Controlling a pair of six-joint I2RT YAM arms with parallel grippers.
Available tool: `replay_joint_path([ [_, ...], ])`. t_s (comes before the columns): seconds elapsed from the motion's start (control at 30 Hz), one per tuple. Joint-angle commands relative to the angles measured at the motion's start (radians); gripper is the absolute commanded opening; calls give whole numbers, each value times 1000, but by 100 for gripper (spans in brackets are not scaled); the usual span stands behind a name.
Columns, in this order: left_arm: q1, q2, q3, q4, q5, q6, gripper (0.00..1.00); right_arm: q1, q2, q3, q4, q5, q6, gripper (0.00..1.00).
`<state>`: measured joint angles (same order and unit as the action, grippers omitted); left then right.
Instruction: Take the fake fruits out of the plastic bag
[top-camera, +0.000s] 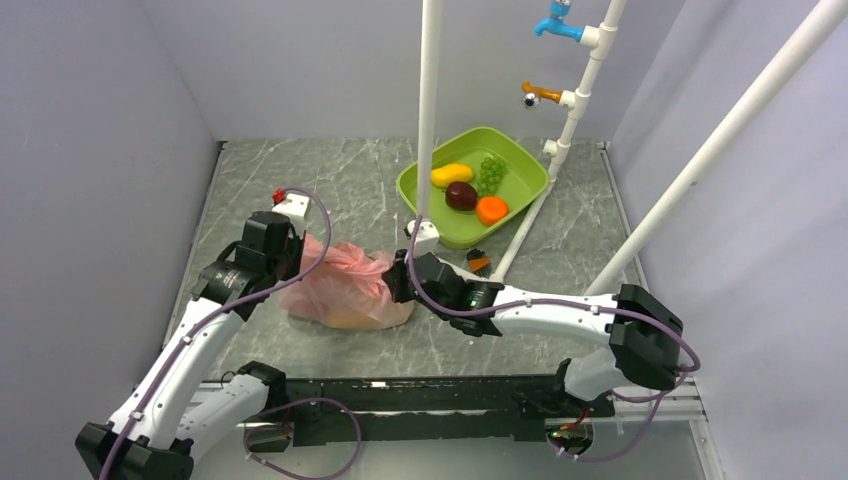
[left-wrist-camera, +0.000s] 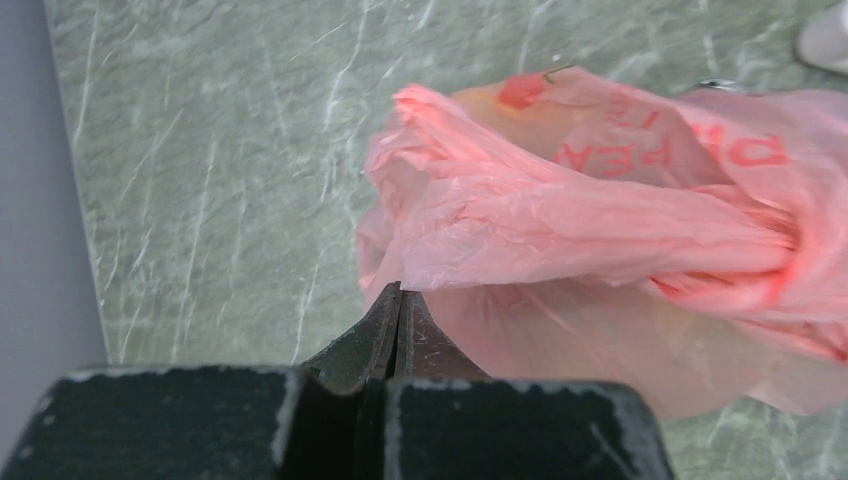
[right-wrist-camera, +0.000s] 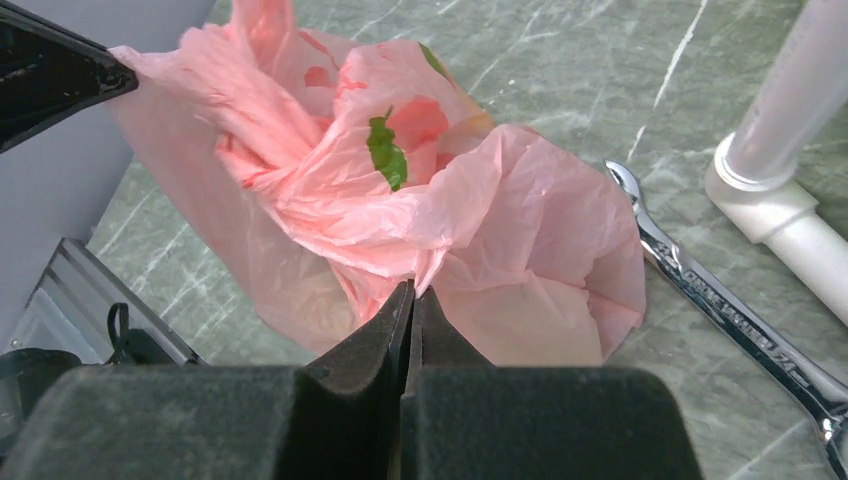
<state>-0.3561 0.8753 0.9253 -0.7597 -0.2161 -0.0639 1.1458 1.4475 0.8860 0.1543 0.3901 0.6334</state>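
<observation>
The pink plastic bag lies crumpled on the marble table between my two arms. My left gripper is shut on the bag's left edge; in the left wrist view its closed tips meet the film of the plastic bag. My right gripper is shut on the bag's right side, with a fold of the plastic bag pinched at its tips. The fake fruits stay inside the bag. They show only as a dim yellow patch through the film.
A green tub at the back right holds a yellow mango, a maroon fruit, green grapes and an orange fruit. White pipe posts rise behind the bag. A steel spanner lies right of the bag, by a pipe foot.
</observation>
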Motion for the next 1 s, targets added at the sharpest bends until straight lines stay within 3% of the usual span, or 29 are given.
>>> replay_joint_path([
  [0.0, 19, -21, -33, 55, -143, -26, 0, -19, -59, -49, 10, 24, -4, 0],
  [0.43, 76, -190, -187, 251, -141, -16, 0, -60, -199, -181, -31, 6, -6, 0],
  [0.53, 77, -258, -222, 287, -59, 3, 0, -57, -233, -191, -67, 9, -65, 2],
  [0.63, 77, -293, -225, 292, 70, 38, 0, -28, -211, -94, -210, 9, -168, 15],
  [0.77, 77, -262, -213, 281, 87, 43, 0, -4, -147, 90, -359, 25, -247, 36],
  [0.9, 77, -214, -199, 275, 105, 46, 0, 78, -104, 158, -331, 80, -350, 74],
  [0.97, 77, -201, -195, 271, 115, 45, 0, 122, -71, 184, -285, 85, -448, 84],
])
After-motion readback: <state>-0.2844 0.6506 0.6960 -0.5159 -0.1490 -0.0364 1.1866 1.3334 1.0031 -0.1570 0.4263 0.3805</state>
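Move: Pinched by both closed grippers, the plastic bag has its middle about 8 cm left of the right hand, level with it front to back and some 10 cm below. From the left hand it lies about 10 cm right, 3 cm back and 13 cm below. The wrench is roughly 10 cm right of the right hand and 5 cm ahead, and the pipe post's foot is 8 cm right and 12 cm ahead, both down on the table. Pulling the bag between them, the right hand drags its pinched plastic about 6 cm right and slightly down while the closed left hand keeps its pinch, easing some 3 cm left. The right fingers then open wide and let go, that hand rolling its left side down as it rises about 5 cm and turns back left towards the bag; the left returns right and tips its fingers up. ##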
